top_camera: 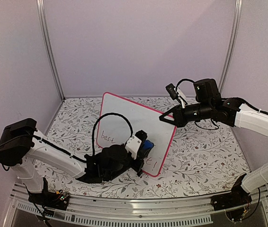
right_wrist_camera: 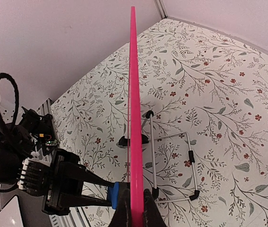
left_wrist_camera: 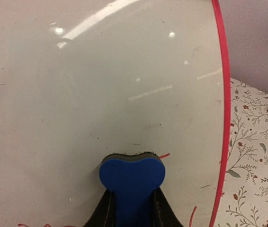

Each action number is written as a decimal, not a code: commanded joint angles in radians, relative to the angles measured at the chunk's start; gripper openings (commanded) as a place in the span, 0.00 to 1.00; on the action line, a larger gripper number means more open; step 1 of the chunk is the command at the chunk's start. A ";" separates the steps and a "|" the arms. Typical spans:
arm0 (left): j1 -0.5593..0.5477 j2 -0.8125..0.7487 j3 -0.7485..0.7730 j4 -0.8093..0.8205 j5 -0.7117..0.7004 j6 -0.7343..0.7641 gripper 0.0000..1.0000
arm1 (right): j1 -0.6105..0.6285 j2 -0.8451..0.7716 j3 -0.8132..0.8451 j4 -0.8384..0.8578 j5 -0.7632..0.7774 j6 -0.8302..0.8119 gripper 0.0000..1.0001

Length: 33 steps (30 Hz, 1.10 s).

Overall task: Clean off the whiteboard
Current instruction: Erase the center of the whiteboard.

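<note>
The whiteboard point(top_camera: 129, 116), glossy white with a pink-red frame, stands upright in the middle of the table. Red writing point(top_camera: 107, 137) shows at its lower left. My left gripper point(top_camera: 145, 150) is shut on a blue eraser point(top_camera: 147, 145), whose dark felt face is pressed against the board's lower right. Close up, the eraser point(left_wrist_camera: 132, 175) sits between the black fingers point(left_wrist_camera: 103, 210), with a red stroke point(left_wrist_camera: 165, 155) beside it. My right gripper point(top_camera: 165, 117) is shut on the board's upper right edge. Seen edge-on, the pink frame point(right_wrist_camera: 134, 118) runs up from between its fingertips point(right_wrist_camera: 124, 213).
A wire stand point(right_wrist_camera: 172, 165) with black feet props the board from behind. The floral tablecloth point(top_camera: 205, 151) covers the table. Lilac walls and metal posts point(top_camera: 49, 47) enclose the back and sides. A metal rail point(top_camera: 138, 205) runs along the near edge.
</note>
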 commanded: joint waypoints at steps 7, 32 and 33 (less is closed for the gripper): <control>0.016 0.054 -0.042 -0.101 -0.060 -0.106 0.09 | 0.024 0.024 -0.010 -0.059 -0.046 -0.053 0.00; -0.037 0.056 -0.087 -0.137 -0.102 -0.196 0.08 | 0.024 0.017 -0.012 -0.059 -0.044 -0.052 0.00; -0.036 0.052 -0.084 -0.129 -0.103 -0.184 0.08 | 0.024 0.017 -0.012 -0.059 -0.044 -0.053 0.00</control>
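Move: The left hand still holds the blue eraser at the whiteboard; the word "yet" lies some 5 cm below it, about 1 cm to its left and level in reach. From this hand "one" is roughly 8 cm left, 4 cm farther out and 5 cm below; the "!" is about 4 cm right, 3 cm back and 5 cm below; a short red dash is level in reach, 3 cm right and 2 cm above. From the right hand, "yet" is about 11 cm left, 5 cm back and 16 cm below. The left hand takes the eraser down along the sloping board face about 5 cm, with some 2 cm of leftward drift, easing off partway and then going on, from beside the red dash down onto the bottom line at "yet", the eraser staying against the board. Its wrist tips down by about 5 to 10 degrees and turns slightly counter-clockwise while its fingers keep their grip, and the right hand stays still, holding the board by its upper right edge. ##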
